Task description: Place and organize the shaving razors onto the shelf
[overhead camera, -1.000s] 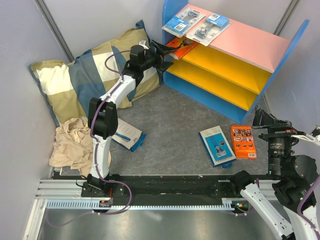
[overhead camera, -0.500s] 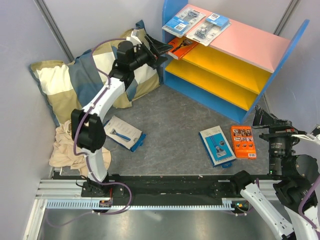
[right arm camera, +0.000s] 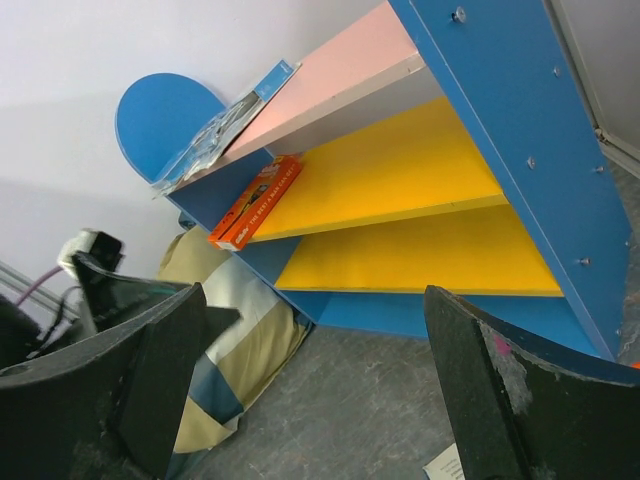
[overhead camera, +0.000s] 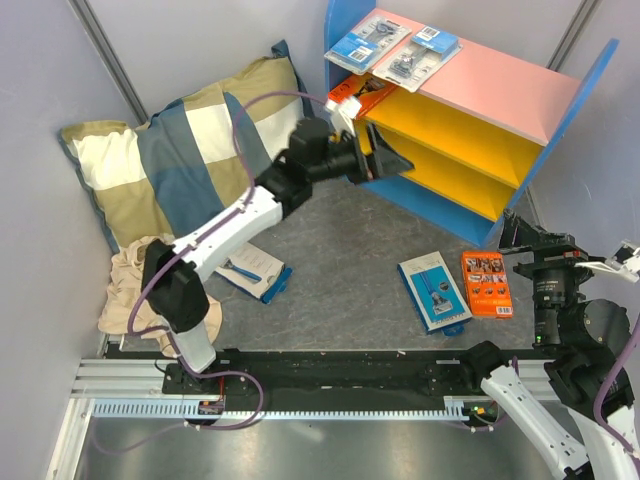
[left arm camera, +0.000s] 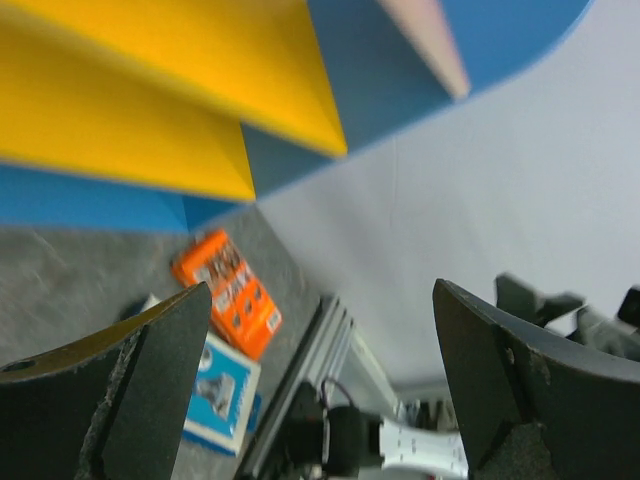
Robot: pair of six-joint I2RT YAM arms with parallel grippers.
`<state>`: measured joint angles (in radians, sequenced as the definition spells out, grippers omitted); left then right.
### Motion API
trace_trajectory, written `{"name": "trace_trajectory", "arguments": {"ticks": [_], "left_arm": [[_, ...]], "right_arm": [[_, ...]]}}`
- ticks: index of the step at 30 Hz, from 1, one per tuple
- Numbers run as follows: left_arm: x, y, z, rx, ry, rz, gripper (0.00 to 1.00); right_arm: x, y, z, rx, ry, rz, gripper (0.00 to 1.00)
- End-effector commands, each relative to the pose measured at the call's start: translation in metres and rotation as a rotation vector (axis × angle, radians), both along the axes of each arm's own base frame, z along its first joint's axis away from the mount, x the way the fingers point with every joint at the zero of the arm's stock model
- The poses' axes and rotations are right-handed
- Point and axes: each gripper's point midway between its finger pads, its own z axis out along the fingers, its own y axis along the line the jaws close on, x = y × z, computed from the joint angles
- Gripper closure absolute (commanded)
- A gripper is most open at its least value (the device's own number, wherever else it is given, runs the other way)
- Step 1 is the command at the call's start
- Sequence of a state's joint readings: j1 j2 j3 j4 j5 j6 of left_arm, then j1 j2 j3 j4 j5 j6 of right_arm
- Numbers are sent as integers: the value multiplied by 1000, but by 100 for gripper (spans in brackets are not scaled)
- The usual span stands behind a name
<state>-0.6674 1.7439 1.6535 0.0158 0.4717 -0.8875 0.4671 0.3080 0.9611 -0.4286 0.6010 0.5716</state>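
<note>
The shelf [overhead camera: 560, 100] stands at the back right, blue sides, pink top board, two yellow boards. Two blister razor packs [overhead camera: 366, 42] [overhead camera: 418, 55] lie on the pink board. An orange razor box [overhead camera: 352, 95] lies at the left end of the upper yellow board. On the floor lie a blue/white box [overhead camera: 434, 293], an orange box [overhead camera: 487, 283] and another blue/white box [overhead camera: 250, 270]. My left gripper [overhead camera: 398, 160] is open and empty in front of the yellow boards. My right gripper [overhead camera: 532, 238] is open and empty near the shelf's right foot.
A checked pillow [overhead camera: 170, 160] leans in the back left corner, and a beige cloth [overhead camera: 140, 285] lies in front of it. Grey walls close in left, back and right. The right wrist view shows the shelf [right arm camera: 500, 120], the orange box [right arm camera: 255, 202] and the pillow [right arm camera: 240, 340].
My left gripper has come away from the orange box at the shelf's left end and swung right and higher, in front of the yellow boards. The right arm has barely moved.
</note>
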Motion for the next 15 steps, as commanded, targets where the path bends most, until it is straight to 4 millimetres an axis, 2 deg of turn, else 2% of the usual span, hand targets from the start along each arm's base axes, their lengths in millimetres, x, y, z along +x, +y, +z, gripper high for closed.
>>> {"name": "trace_trajectory", "arguments": {"ticks": [1, 2, 5, 6, 8, 9, 11, 12, 14, 15], "left_arm": [[-27, -41, -59, 141, 6, -71, 3], [-38, -57, -78, 169, 28, -104, 3], [-55, -80, -99, 201, 48, -151, 3], [-55, -87, -114, 223, 68, -161, 4], [-65, -97, -130, 246, 86, -180, 4], [-66, -104, -146, 267, 105, -189, 5], [-75, -113, -161, 289, 127, -217, 5], [-76, -120, -175, 306, 145, -228, 6], [-81, -129, -184, 316, 160, -247, 7], [-82, -133, -198, 331, 182, -250, 8]], "right_arm": [[0, 1, 0, -2, 5, 7, 2], [1, 2, -2, -2, 8, 10, 2], [0, 3, -4, 5, 10, 15, 2], [0, 3, -4, 6, 11, 17, 2], [-2, 2, -4, 4, 11, 16, 2], [-2, 1, -4, 4, 10, 13, 2], [-2, 1, -5, 5, 11, 11, 2], [-2, 1, -6, 4, 16, 9, 2], [-2, 1, -6, 8, 15, 10, 2], [-3, 0, -6, 12, 13, 9, 2]]}}
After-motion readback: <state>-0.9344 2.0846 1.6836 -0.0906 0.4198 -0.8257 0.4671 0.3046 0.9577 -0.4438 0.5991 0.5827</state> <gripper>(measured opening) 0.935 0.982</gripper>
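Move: The blue-and-white razor box lies on the table about 17 cm back and 14 cm to the right of the left hand, some 36 cm below it. The orange razor box beside it is about 15 cm back and 26 cm to the right of the same hand, equally low; the orange pack already on the shelf is roughly 23 cm ahead, 5 cm left and 7 cm lower. From the right hand, the blue-and-white box is about 12 cm left, level fore and aft, 40 cm down. The blue-and-white razor box is what the empty left hand now nears: it swoops down some 20 cm from in front of the shelf, swinging about 11 cm right and 8 cm back as it sinks. Meanwhile the wrist tips the fingers from nearly level to slanting down by about 25 degrees, still pointing right and still wide open, touching nothing. ##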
